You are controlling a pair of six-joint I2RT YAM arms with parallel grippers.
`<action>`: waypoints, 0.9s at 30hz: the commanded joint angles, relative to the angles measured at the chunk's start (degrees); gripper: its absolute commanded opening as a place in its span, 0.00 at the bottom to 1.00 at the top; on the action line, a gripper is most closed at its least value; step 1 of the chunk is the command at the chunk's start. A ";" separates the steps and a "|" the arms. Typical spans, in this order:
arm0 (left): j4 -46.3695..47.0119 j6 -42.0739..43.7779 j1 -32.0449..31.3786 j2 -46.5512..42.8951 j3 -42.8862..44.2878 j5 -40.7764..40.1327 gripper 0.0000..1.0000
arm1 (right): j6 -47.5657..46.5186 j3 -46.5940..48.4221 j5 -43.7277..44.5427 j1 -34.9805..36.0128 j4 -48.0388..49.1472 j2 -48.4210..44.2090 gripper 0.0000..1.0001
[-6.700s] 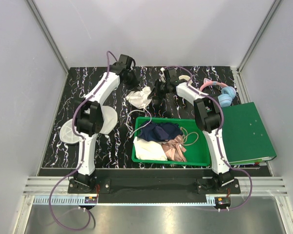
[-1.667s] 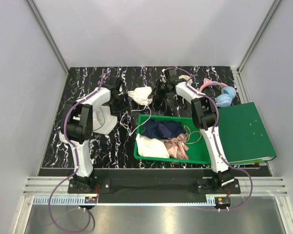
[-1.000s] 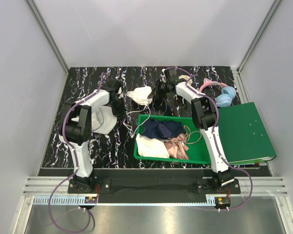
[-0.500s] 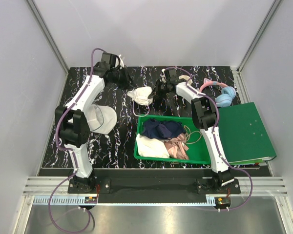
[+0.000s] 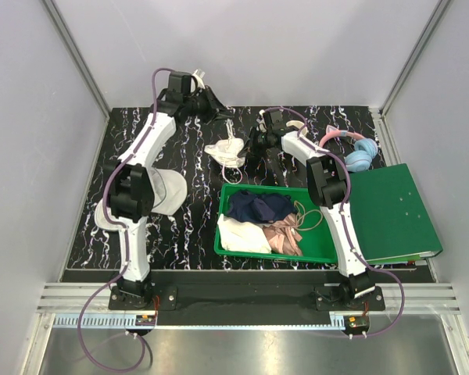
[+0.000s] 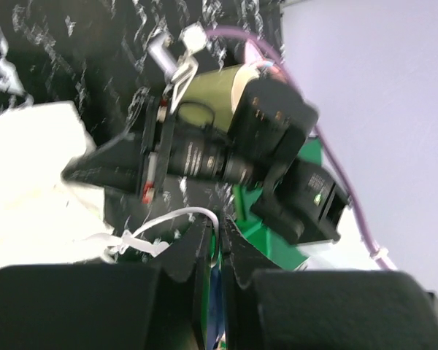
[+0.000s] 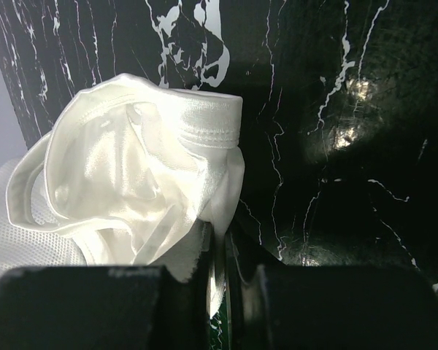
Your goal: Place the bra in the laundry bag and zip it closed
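Observation:
The cream-white bra (image 5: pixel 225 151) lies bunched on the black table at the back centre. My left gripper (image 5: pixel 217 106) is raised at the back of the table, shut on one thin white strap (image 6: pixel 171 217), which hangs in a slack curve to the bra. In the left wrist view (image 6: pixel 217 227) the strap is pinched between the jaws. My right gripper (image 5: pixel 252 146) is shut on the bra's right edge; the right wrist view (image 7: pixel 220 244) shows satin fabric (image 7: pixel 139 164) in its jaws. The white mesh laundry bag (image 5: pixel 166 191) lies at the left, partly hidden by the left arm.
A green tray (image 5: pixel 320 251) at front centre holds a dark-blue garment (image 5: pixel 254 209), a flat cream cloth (image 5: pixel 238 237) and a pink-beige satin garment (image 5: pixel 281 238). A green binder (image 5: pixel 395 211) lies at the right. Pink headphones (image 5: pixel 340 138) and a yellowish mug (image 6: pixel 212 84) are behind the right arm.
My left gripper has moved from beside the laundry bag to the back of the table and risen, pulling a bra strap up. The right gripper has stayed on the bra.

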 commanded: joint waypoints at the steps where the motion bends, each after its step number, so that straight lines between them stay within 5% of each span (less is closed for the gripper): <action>1: 10.93 -6.41 0.37 1.81 4.20 2.96 0.11 | -1.54 0.19 1.54 0.12 -0.04 -3.85 0.08; 15: 17.19 -6.07 -1.03 11.30 11.22 -2.22 0.09 | -0.93 0.72 0.92 0.12 -0.13 -3.23 0.08; 22: 11.04 -2.83 -1.56 12.80 7.28 -5.37 0.10 | -1.11 0.72 0.92 0.12 -0.22 -3.41 0.08; 27: -1.69 1.22 -1.38 13.68 9.82 -8.02 0.11 | -0.93 0.72 0.92 0.12 -0.30 -3.14 0.08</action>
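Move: My left hand holds the white strap about 22 cm above the bra, whose middle lies almost straight below, some 2 cm left and 1 cm ahead. From that hand, the mug is about 17 cm right, 4 cm ahead; the laundry bag about 22 cm left, 17 cm back; the green bin's middle 13 cm right, 28 cm back. My right hand pinches the bra's right end at the table, the bra's middle about 6 cm to its left, level fore and aft. Still pinching the raised strap, I carry my left hand forward about 6 cm and slightly right, nearly level, past the spot over the bra; then I sink it some 8 cm towards the table beyond the bra, easing back a touch at the end. My right hand stays put and keeps its pinch on the bra. ##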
